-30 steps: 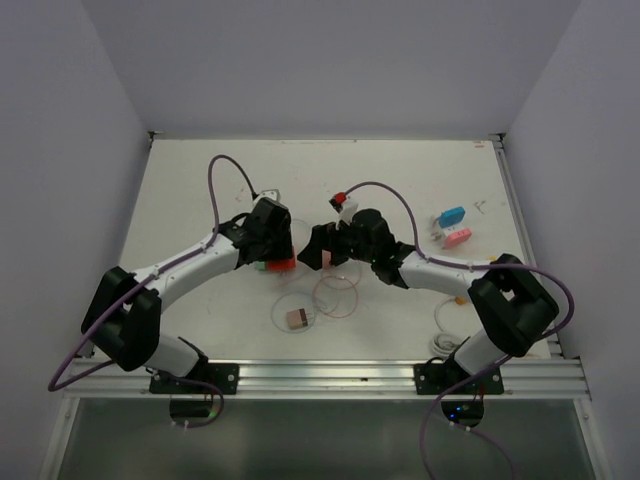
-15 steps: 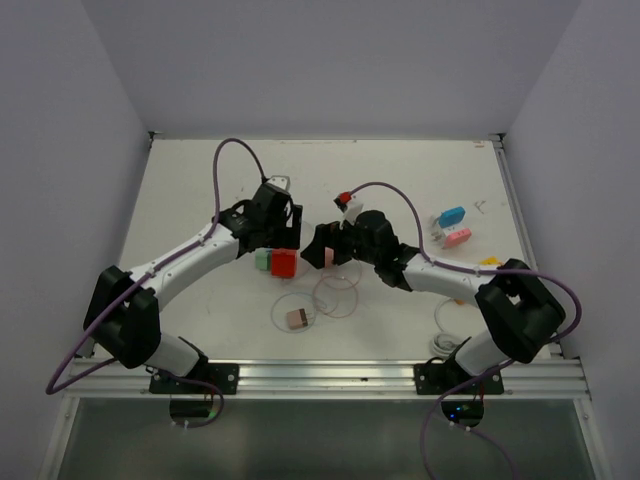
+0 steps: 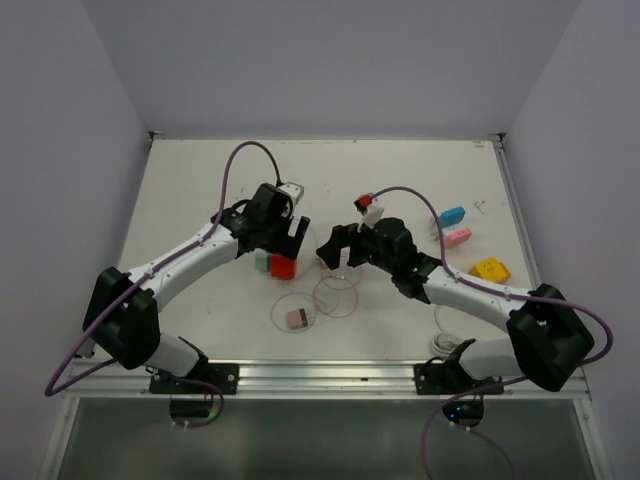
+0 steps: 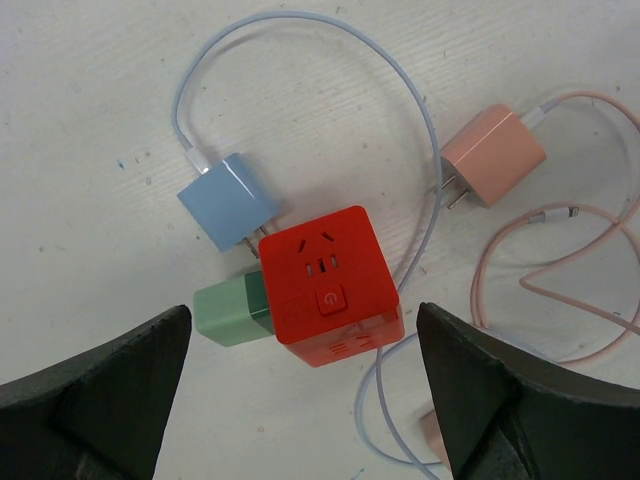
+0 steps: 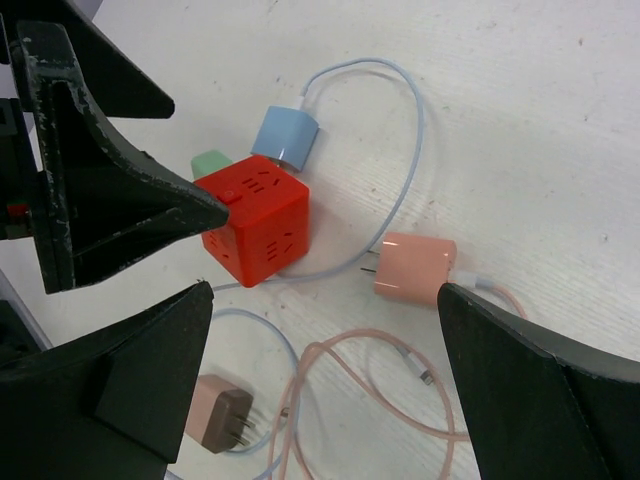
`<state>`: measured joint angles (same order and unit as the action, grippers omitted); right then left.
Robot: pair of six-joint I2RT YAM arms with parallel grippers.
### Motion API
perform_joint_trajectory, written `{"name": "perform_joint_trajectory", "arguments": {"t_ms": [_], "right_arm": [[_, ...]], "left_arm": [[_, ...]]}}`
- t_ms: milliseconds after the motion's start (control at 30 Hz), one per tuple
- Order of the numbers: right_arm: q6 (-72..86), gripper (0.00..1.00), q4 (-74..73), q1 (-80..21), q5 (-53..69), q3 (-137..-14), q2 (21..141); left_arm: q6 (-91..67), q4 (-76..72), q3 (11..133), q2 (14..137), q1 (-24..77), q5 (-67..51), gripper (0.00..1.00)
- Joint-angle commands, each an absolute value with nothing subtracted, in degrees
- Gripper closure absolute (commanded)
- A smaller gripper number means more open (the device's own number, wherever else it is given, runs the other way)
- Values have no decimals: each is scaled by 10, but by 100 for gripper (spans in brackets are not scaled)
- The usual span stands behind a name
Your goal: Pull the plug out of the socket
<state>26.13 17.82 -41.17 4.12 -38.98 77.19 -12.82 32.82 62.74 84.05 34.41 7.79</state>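
Observation:
The red cube socket (image 4: 330, 285) (image 5: 255, 225) (image 3: 283, 267) rests on the white table. A green plug (image 4: 232, 310) (image 5: 210, 162) sits in its side. A blue plug (image 4: 228, 200) (image 5: 285, 137) lies against another side with its prongs partly showing. A pink plug (image 4: 492, 155) (image 5: 415, 268) lies apart from the socket with bare prongs, touched by nothing. My left gripper (image 4: 303, 318) (image 3: 297, 234) hovers open over the socket, holding nothing. To the socket's right, my right gripper (image 5: 325, 292) (image 3: 334, 250) is open and empty above the pink cable loops.
A brown plug (image 5: 218, 412) (image 3: 296, 318) lies nearer the arms' bases inside a pale blue cable loop. Pink cable loops (image 5: 340, 380) lie beside it. Blue (image 3: 452, 215), pink (image 3: 458, 237) and yellow (image 3: 490, 269) blocks sit at the right. A white cable (image 3: 440, 345) is coiled by the right base.
My left gripper has opened, let go of the red socket and risen off it toward the far side. My right arm has drawn back to the right.

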Motion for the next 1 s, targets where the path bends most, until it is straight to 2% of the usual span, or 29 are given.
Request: {"name": "perform_joint_trajectory", "arguments": {"t_ms": [0,167,533,700,967], "right_arm": [[243,1,173,-410,2,-374,738],[240,1,165,-409,-26,-357,714],[259,1,173,-383,-111,-304,638],[272,1,182,-364,-95,-298,644],[294,1,201,-336,-42,-294,668]], "left_arm": [[-90,341,651,840,342,41,2],[-18,329,641,832,358,22,2],[107,307,596,846,457,134,2],[129,285,571,860,487,210,4],[147,245,551,869,514,247,5]]}}
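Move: The red socket I'm after lies under my open left hand, about 8 cm below it, 2 cm ahead and 1 cm to its right. The green plug still sits in the socket, some 4 cm left and 2 cm ahead of my left hand; the blue plug lies 3 cm left and 7 cm ahead, the pink plug 12 cm right and 4 cm ahead. From my right hand the socket is about 11 cm left, 2 cm ahead and 11 cm down. I roll my left hand roughly 40 degrees clockwise about the line of its wide-open fingers as I draw it back and right over the socket, then lower it nearly 4 cm towards the socket, easing a little left again. My right hand, open and empty, clears off about 8 cm to the right, turning slightly clockwise, away from the socket. ##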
